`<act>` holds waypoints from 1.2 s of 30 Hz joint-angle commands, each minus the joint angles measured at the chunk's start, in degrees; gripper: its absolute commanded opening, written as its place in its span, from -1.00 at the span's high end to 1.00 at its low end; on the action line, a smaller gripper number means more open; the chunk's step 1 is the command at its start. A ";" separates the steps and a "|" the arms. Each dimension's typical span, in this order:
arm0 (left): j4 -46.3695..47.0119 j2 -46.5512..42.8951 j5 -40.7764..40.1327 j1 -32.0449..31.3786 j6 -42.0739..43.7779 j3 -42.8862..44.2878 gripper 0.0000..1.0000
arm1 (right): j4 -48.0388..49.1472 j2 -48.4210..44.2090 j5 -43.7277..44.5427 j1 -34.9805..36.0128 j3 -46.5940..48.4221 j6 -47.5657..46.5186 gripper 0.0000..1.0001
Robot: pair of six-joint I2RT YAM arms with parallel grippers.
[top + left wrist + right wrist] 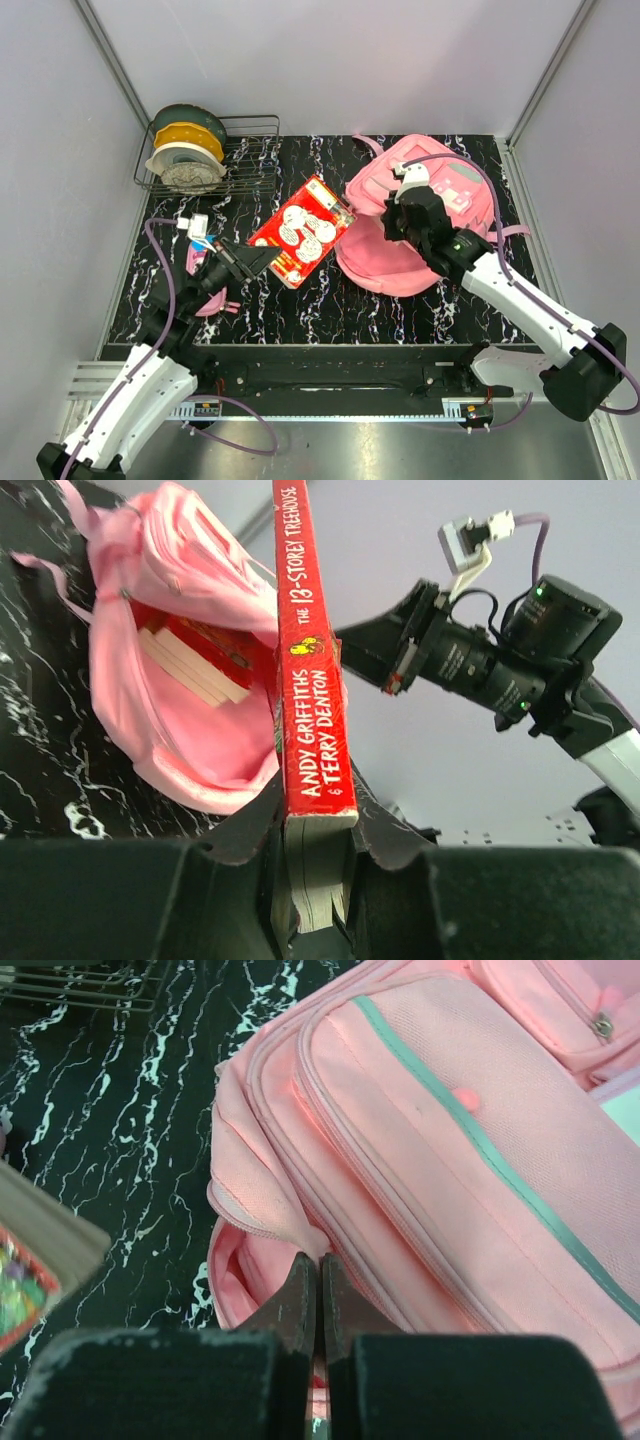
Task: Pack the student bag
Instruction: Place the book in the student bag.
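The student bag (375, 185), a large pink backpack, lies at the right of the black marble mat with its mouth open towards the left. My right gripper (392, 222) is shut on the upper lip of that mouth (290, 1230), pinching the fabric. My left gripper (262, 262) is shut on a red paperback (305, 230) held just left of the bag. In the left wrist view the book (310, 630) stands spine up between the fingers (250, 825), pointing at the bag's open mouth (200, 740). Another red book (190, 660) lies inside.
A wire rack (255, 150) with plates and bowls (186, 150) stands at the back left. A small pink item (210, 303) lies partly under my left arm. Grey walls close in the mat on three sides.
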 commanded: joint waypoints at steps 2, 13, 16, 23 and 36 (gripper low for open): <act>10.07 4.31 9.09 0.14 -7.60 -0.71 1.00 | 3.00 -2.82 6.20 -0.34 7.28 1.08 1.00; 22.84 8.45 11.83 -1.08 -15.71 -10.31 1.00 | 2.30 -1.68 5.24 -0.34 11.07 1.60 1.00; 27.54 11.52 9.54 -2.49 -15.96 -12.15 1.00 | 2.56 -2.03 3.92 -0.34 11.07 2.56 1.00; 51.71 33.11 6.22 -8.73 -22.46 -11.37 1.00 | 2.92 -2.65 1.99 -0.34 10.28 4.15 1.00; 77.16 61.80 3.30 -12.68 -31.88 4.27 1.00 | 3.18 -4.84 -0.48 0.01 8.61 6.00 1.00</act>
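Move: The bag's open mouth, where the left hand's red book is headed, lies roughly 24 cm to the left hand's right, 9 cm ahead and 22 cm below. Books already in the bag lie about 8 cm farther ahead of the mouth; the pencil case is some 19 cm to the left of the left hand, 5 cm ahead, down on the table. From the right hand, which has the bag's cover pinched, the mouth is about 16 cm below and 2 cm back. Still pinching the red book by its near end, the left hand sinks about 12 cm beside the bag, then swings right some 13 cm in all, rising slightly and pushing forward at the end to feed the book's far end under the raised cover. Its wrist turns clockwise and rolls. The right fingers keep the cover pinched, lift it 3–4 cm early on, then hold. ##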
